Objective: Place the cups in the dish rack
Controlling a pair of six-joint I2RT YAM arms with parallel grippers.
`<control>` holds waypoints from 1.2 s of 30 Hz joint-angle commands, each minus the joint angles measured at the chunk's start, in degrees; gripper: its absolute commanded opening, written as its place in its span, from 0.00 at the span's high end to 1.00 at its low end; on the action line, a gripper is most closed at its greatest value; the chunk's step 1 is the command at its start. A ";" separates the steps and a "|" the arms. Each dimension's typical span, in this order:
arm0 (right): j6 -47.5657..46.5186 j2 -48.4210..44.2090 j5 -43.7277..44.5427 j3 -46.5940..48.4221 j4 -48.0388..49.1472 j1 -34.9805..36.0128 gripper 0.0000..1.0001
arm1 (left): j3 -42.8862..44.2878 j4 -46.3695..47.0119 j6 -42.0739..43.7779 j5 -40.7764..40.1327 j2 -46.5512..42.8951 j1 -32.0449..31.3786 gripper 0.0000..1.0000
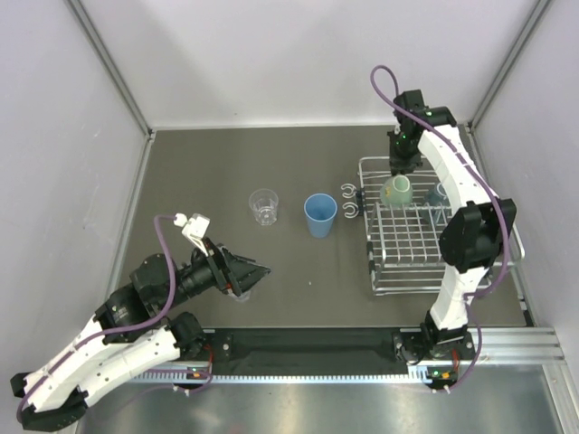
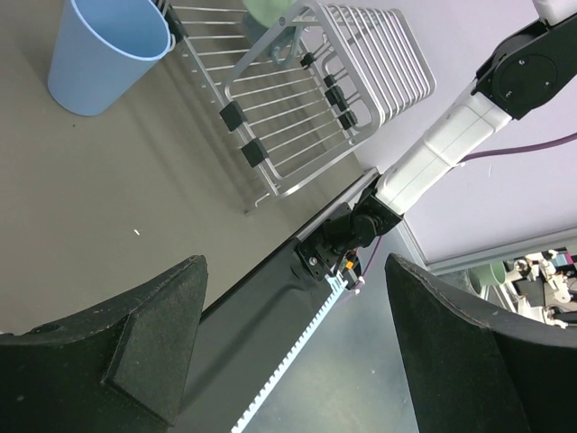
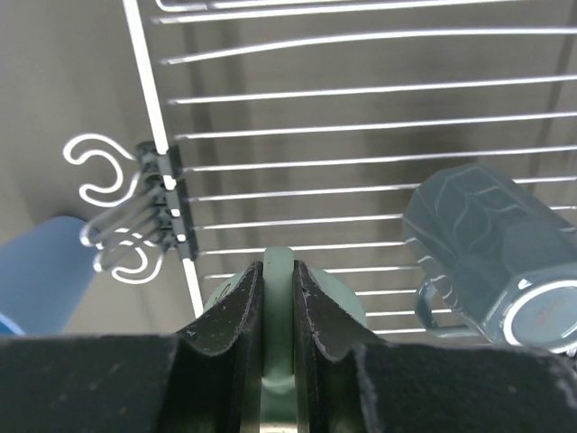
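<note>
The silver wire dish rack [image 1: 398, 262] stands at the right of the table. My right gripper [image 1: 401, 170] hangs over the rack's far left corner. It is shut on the handle of a pale green mug [image 3: 278, 298], whose body [image 1: 396, 191] sits inside the rack. A dark teal mug [image 3: 491, 253] lies in the rack beside it. A blue tumbler [image 1: 320, 215] and a clear tumbler [image 1: 263, 206] stand on the table left of the rack. My left gripper [image 1: 251, 274] is open and holds nothing. A smaller clear cup [image 1: 242, 294] shows partly beneath it.
Two curled hooks [image 1: 349, 201] stick out from the rack's left side toward the blue tumbler [image 2: 108, 50]. The black base rail [image 2: 270, 307] runs along the table's near edge. Pale walls close in the table on three sides.
</note>
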 commanded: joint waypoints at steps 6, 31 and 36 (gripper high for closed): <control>-1.31 -3.28 0.57 -8.09 7.51 -0.50 1.00 | -0.07 0.35 -0.06 -0.31 -0.40 -0.10 0.16; -2.10 1.02 1.36 -18.73 12.79 -0.58 1.00 | 0.54 -0.53 -1.11 -0.05 -0.05 -0.01 0.16; -2.01 1.38 1.72 -19.17 12.88 -0.50 0.99 | 0.45 -0.45 -1.47 -0.14 -0.05 -0.01 0.16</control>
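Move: The right hand holds the green cup over the rack's left side; the free spot on the wires lies about 6 cm back from that hand and 14 cm below. The grey mug in the rack is some 9 cm to the hand's right, 4 cm back and 13 cm below; the blue cup stands about 17 cm left, 6 cm back and 14 cm below. From the left hand the spot is roughly 22 cm ahead, 31 cm right and 23 cm below. Keeping its pinch on the green cup, the right hand lowers it about 10 cm onto the rack's left side. ##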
